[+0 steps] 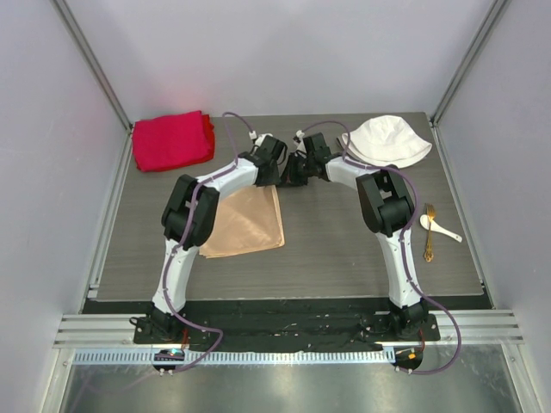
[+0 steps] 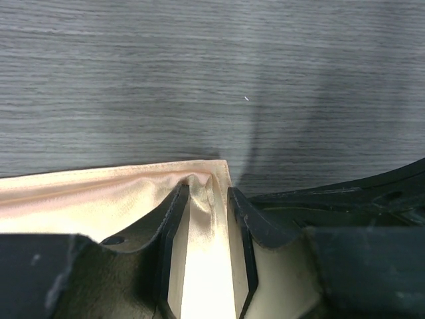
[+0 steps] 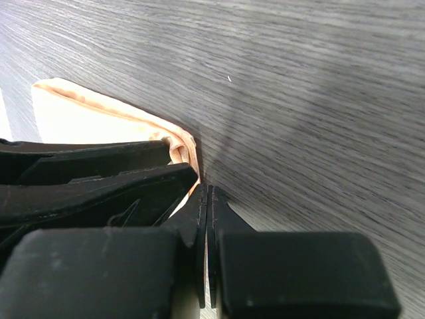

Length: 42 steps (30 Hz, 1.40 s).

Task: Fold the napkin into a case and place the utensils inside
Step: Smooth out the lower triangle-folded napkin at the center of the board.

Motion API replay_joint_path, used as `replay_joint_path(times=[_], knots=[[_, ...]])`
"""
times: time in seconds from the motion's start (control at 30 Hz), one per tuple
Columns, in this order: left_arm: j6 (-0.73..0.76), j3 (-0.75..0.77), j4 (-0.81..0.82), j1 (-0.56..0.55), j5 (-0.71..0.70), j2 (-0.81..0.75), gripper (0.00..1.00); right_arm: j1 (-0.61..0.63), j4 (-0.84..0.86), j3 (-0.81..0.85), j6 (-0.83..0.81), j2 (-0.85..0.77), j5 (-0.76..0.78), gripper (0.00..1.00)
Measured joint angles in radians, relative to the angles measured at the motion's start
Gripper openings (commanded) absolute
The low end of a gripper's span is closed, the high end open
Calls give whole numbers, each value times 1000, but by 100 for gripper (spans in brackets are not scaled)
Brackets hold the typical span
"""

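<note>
The peach-tan napkin (image 1: 245,222) lies flat on the table left of centre, its shape a rough square. My left gripper (image 1: 277,179) is down on its far right corner. In the left wrist view the jaws (image 2: 206,189) stand apart over the napkin (image 2: 99,193), with a small ridge of cloth between the tips, not pinched. My right gripper (image 1: 289,178) is shut right beside it, its tips (image 3: 207,189) at the napkin's (image 3: 80,116) corner edge. Whether cloth is caught between them I cannot tell. The utensils, a white spoon (image 1: 441,228) and a gold fork (image 1: 429,232), lie at the right.
A thick red cloth (image 1: 172,139) is folded at the far left corner. A white cloth sits at the far right. The grey mat (image 1: 327,249) ends at metal rails on both sides. The two arms meet over the mat's far middle.
</note>
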Motion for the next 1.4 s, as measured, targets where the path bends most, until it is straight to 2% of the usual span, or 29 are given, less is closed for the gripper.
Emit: replay_joint_path(times=[0.23,0.53,1.07,1.2,1.33,1.4], knots=[[4,-129,60,0,-6,-92,29,-1,2,-1,0,0,-2,1],[23,-92,51,7,-20,-106,27,-1,0,-1,0,0,-6,1],[27,-12,4,10,-31,-12,25,20,-5,-6,3,-6,-22,1],[27,-12,0,10,-31,-10,22,21,-6,-8,4,-16,-22,1],[33,-12,-2,10,-35,-10,9,21,-8,-12,4,-32,-23,1],[37,-12,-2,10,-39,-10,7,22,-8,-12,4,-41,-23,1]])
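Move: The napkin's far right corner is right at the left fingertips, about 1 cm ahead and 1 cm to the right; from the right hand it lies roughly 2 cm left and 1 cm ahead. The napkin's middle is some 12 cm back and 10 cm left of the left hand, and 12 cm back and 13 cm left of the right. From the left hand, the red cloth lies about 15 cm ahead and 30 cm left. From the right hand, the white pouch lies some 15 cm ahead and 29 cm right. Left fingers edge back-left, hop 3 cm, land narrower on the corner; right slides 1.5 cm back-left, then rises. ##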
